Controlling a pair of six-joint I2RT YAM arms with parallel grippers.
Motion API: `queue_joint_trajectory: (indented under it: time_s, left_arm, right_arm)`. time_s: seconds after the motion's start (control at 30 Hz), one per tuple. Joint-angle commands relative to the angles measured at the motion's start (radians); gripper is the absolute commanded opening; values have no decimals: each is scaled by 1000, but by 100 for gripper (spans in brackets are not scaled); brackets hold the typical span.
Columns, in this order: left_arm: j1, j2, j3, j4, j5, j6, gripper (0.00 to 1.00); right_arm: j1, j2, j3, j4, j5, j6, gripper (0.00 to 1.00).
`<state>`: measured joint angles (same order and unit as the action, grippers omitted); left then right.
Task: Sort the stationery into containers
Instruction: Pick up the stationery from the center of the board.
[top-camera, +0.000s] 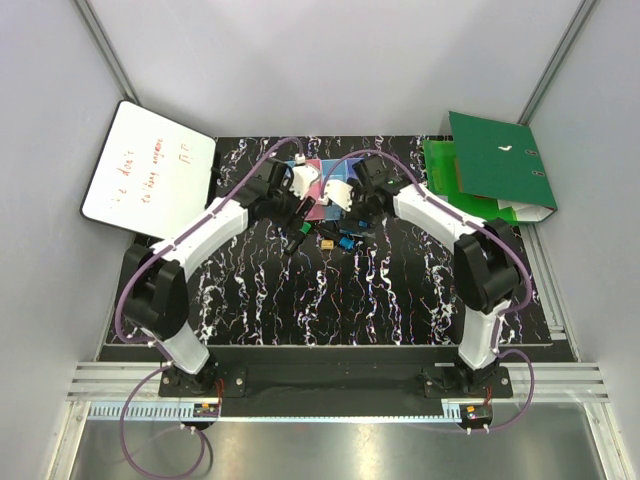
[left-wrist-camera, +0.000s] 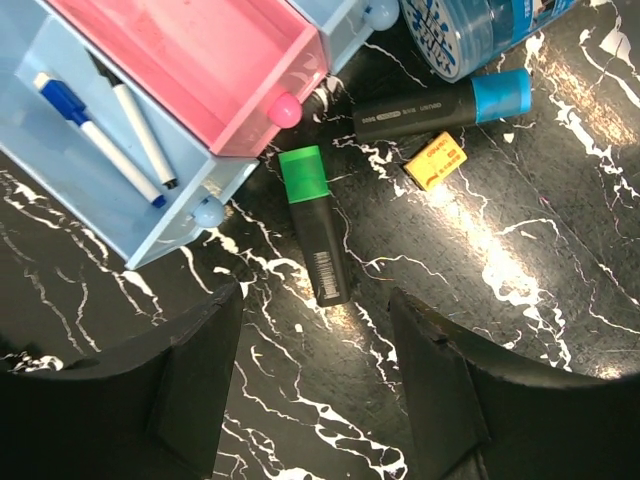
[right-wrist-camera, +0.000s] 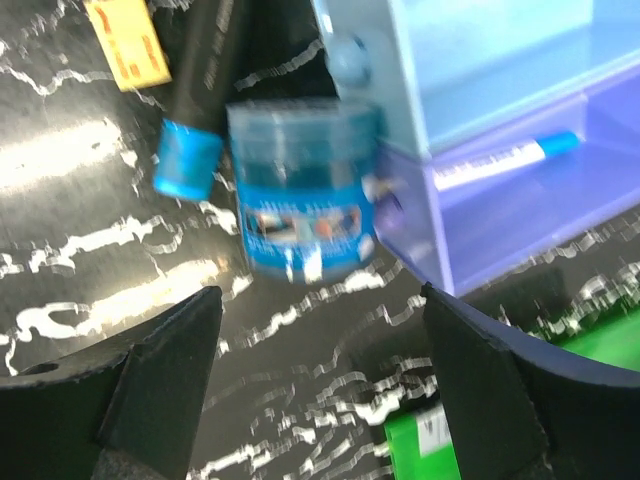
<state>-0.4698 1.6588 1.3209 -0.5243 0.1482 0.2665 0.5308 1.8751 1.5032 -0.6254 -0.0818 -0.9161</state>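
Note:
The containers (top-camera: 322, 186) are a row of joined bins at the mat's far middle. Two white markers (left-wrist-camera: 120, 130) lie in the light blue bin (left-wrist-camera: 60, 190), and the pink bin (left-wrist-camera: 200, 60) holds nothing. In the purple bin (right-wrist-camera: 520, 210) lies a white marker with a blue cap (right-wrist-camera: 505, 155). On the mat in front lie a green-capped black marker (left-wrist-camera: 312, 225), a blue-capped black marker (left-wrist-camera: 440, 108), a yellow piece (left-wrist-camera: 435, 160) and a round blue tub (right-wrist-camera: 300, 185). My left gripper (left-wrist-camera: 315, 380) stands open just short of the green-capped marker. The right gripper (right-wrist-camera: 320, 390) is open near the tub and holds nothing.
A white whiteboard (top-camera: 150, 170) with red writing leans at the far left. A large green binder (top-camera: 495, 165) lies at the far right of the marbled black mat (top-camera: 330, 300). A green item (right-wrist-camera: 420, 440) shows low in the blurred right wrist view.

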Motion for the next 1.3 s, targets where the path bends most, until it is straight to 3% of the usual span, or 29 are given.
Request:
queue_joint_trajectory:
  time_s: [0.0, 0.53, 1.27]
  left_arm:
    - [20, -80, -11, 35, -27, 22, 65]
    - [145, -160, -14, 4, 7, 45, 65]
    - [172, -153, -11, -32, 31, 62, 65]
  right_arm:
    - [26, 50, 64, 9, -55, 3, 89]
    - [40, 154, 78, 46, -52, 5, 89]
    - [-31, 174, -4, 142, -30, 29, 84]
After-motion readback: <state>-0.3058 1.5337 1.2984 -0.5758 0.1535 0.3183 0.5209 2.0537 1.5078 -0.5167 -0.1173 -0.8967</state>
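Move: The blue jar, lying on its side, is about 7 cm below the right hand, 2 cm ahead and 2 cm to its left. From the jar, the cyan highlighter lies some 5 cm left and 3 cm nearer the bases, the yellow eraser 6 cm left and 6 cm nearer; the purple drawer is 8 cm beyond it. From the left hand, the jar is about 6 cm ahead, 14 cm right and 10 cm down, and the green highlighter almost straight underneath, 13 cm down. With its fingers still wide open, the right hand straddles the blue jar, coming down about 7 cm so that a fingertip stands on each side; touch itself can't be made out. It drifts nearly 3 cm left early on, then eases a little forward and back right. The left hand, open and empty, clears away some 7 cm left, rising about 4 cm. ##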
